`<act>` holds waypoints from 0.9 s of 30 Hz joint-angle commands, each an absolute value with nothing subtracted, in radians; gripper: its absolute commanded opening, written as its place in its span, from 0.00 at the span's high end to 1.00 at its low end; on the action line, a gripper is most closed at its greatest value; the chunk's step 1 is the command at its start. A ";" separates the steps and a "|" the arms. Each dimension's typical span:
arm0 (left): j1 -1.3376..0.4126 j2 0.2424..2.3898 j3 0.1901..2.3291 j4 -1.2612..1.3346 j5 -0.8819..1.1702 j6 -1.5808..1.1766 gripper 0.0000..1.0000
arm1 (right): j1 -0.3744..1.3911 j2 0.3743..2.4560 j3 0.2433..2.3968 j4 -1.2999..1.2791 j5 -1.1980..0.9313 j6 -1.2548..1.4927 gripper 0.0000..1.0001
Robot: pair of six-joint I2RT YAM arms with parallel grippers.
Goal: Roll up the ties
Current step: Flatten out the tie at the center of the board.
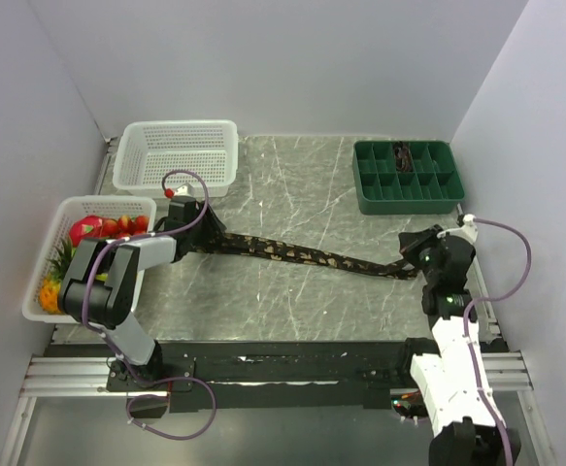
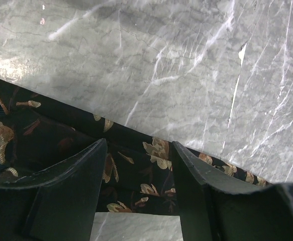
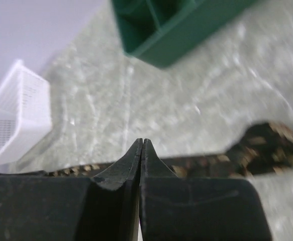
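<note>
One tie [image 1: 302,255], dark with a tan leaf pattern, lies stretched flat across the marble table from left to right. My left gripper [image 1: 190,228] is at its wide left end. In the left wrist view the gripper [image 2: 139,143] is open, its fingers straddling the tie [image 2: 136,170] without closing on it. My right gripper [image 1: 420,254] is at the narrow right end. In the right wrist view it [image 3: 142,141] is shut with nothing seen between the jaws. The tie [image 3: 259,148] runs behind the fingers, its end folded over at the right.
An empty white basket [image 1: 178,155] stands at the back left. A second white basket [image 1: 45,282] with toy fruit is at the left edge. A green divided tray [image 1: 406,189] sits at the back right with a dark item [image 1: 402,150] in one compartment.
</note>
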State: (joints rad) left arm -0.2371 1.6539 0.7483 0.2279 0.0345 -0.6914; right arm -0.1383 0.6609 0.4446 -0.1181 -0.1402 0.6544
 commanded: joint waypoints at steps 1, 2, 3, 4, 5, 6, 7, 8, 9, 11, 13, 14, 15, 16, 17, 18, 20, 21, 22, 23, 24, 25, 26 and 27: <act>-0.241 1.686 0.773 0.212 0.012 -0.695 0.40 | -0.152 0.770 0.410 0.066 -0.192 0.620 1.00; -0.242 1.686 0.772 0.213 0.012 -0.695 0.40 | -0.158 0.797 0.407 0.107 -0.193 0.632 1.00; -0.242 1.686 0.770 0.215 0.011 -0.695 0.40 | -0.178 0.851 0.402 0.147 -0.189 0.655 1.00; -0.241 1.686 0.770 0.212 0.012 -0.695 0.41 | -0.195 0.876 0.397 0.182 -0.207 0.693 1.00; -0.241 1.686 0.772 0.215 0.014 -0.695 0.41 | -0.207 0.900 0.391 0.210 -0.209 0.710 1.00; -0.241 1.686 0.770 0.216 0.018 -0.695 0.41 | -0.221 0.940 0.376 0.262 -0.206 0.724 1.00; -0.241 1.690 0.770 0.219 0.021 -0.695 0.41 | -0.259 0.959 0.365 0.290 -0.221 0.770 1.00; -0.241 1.692 0.772 0.219 0.023 -0.693 0.41 | -0.282 0.975 0.350 0.323 -0.232 0.788 1.00; -0.242 1.695 0.772 0.222 0.026 -0.693 0.41 | -0.307 1.009 0.321 0.348 -0.242 0.811 1.00; -0.242 1.698 0.769 0.229 0.028 -0.693 0.41 | -0.356 1.037 0.290 0.417 -0.268 0.874 1.00; -0.241 1.700 0.767 0.232 0.038 -0.693 0.42 | -0.376 1.074 0.259 0.434 -0.284 0.935 1.00; -0.241 1.701 0.764 0.233 0.037 -0.693 0.42 | -0.383 1.084 0.252 0.428 -0.270 0.951 1.00; -0.241 1.701 0.761 0.236 0.038 -0.693 0.42 | -0.385 1.103 0.256 0.407 -0.258 0.963 1.00; -0.241 1.703 0.761 0.236 0.038 -0.692 0.42 | -0.387 1.114 0.267 0.370 -0.241 0.980 1.00; -0.241 1.703 0.759 0.236 0.038 -0.692 0.42 | -0.385 1.138 0.279 0.297 -0.218 0.991 1.00; -0.241 1.703 0.756 0.239 0.040 -0.692 0.42 | -0.388 1.152 0.302 0.260 -0.213 1.015 1.00; -0.241 1.707 0.756 0.241 0.041 -0.692 0.42 | -0.391 1.176 0.322 0.178 -0.204 1.035 1.00; -0.241 1.710 0.759 0.238 0.038 -0.692 0.42 | -0.396 1.190 0.330 0.169 -0.215 1.046 1.00; -0.241 1.713 0.759 0.238 0.041 -0.692 0.42 | -0.396 1.189 0.328 0.164 -0.213 1.060 1.00; -0.242 1.713 0.761 0.238 0.041 -0.693 0.42 | -0.394 1.186 0.325 0.146 -0.203 1.075 1.00; -0.241 1.715 0.761 0.238 0.040 -0.693 0.42 | -0.396 1.171 0.316 0.123 -0.193 1.091 1.00; -0.241 1.718 0.764 0.233 0.040 -0.693 0.42 | -0.397 1.160 0.310 0.106 -0.164 1.112 1.00; -0.241 1.718 0.767 0.232 0.037 -0.695 0.42 | -0.397 1.149 0.305 0.089 -0.152 1.124 1.00; -0.241 1.720 0.767 0.232 0.037 -0.695 0.42 | -0.399 1.125 0.307 0.048 -0.141 1.123 1.00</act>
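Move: The tie's loose right end lies about 6 cm to the right of the closed right fingers, level with them in reach and roughly 15 cm below. The green tray's middle is some 23 cm ahead of this hand and 5 cm to its right, and the red box, hidden beneath the arm, about 9 cm back and 13 cm right. From the left hand, already low over the tie's other end, that right end is about 43 cm to the right and 9 cm back. The right hand, its fingers staying shut, eases some 3 cm forward, then sinks about 14 cm while swinging 5 cm to the right and drawing back those 3 cm, coming down beside the tie's right end close to the board; as it drops, the fingers tip about 20 degrees more steeply down and the hand rolls some 30 degrees, left side rising. The left hand stays low over the tie's left part, its fingers still part-open. ##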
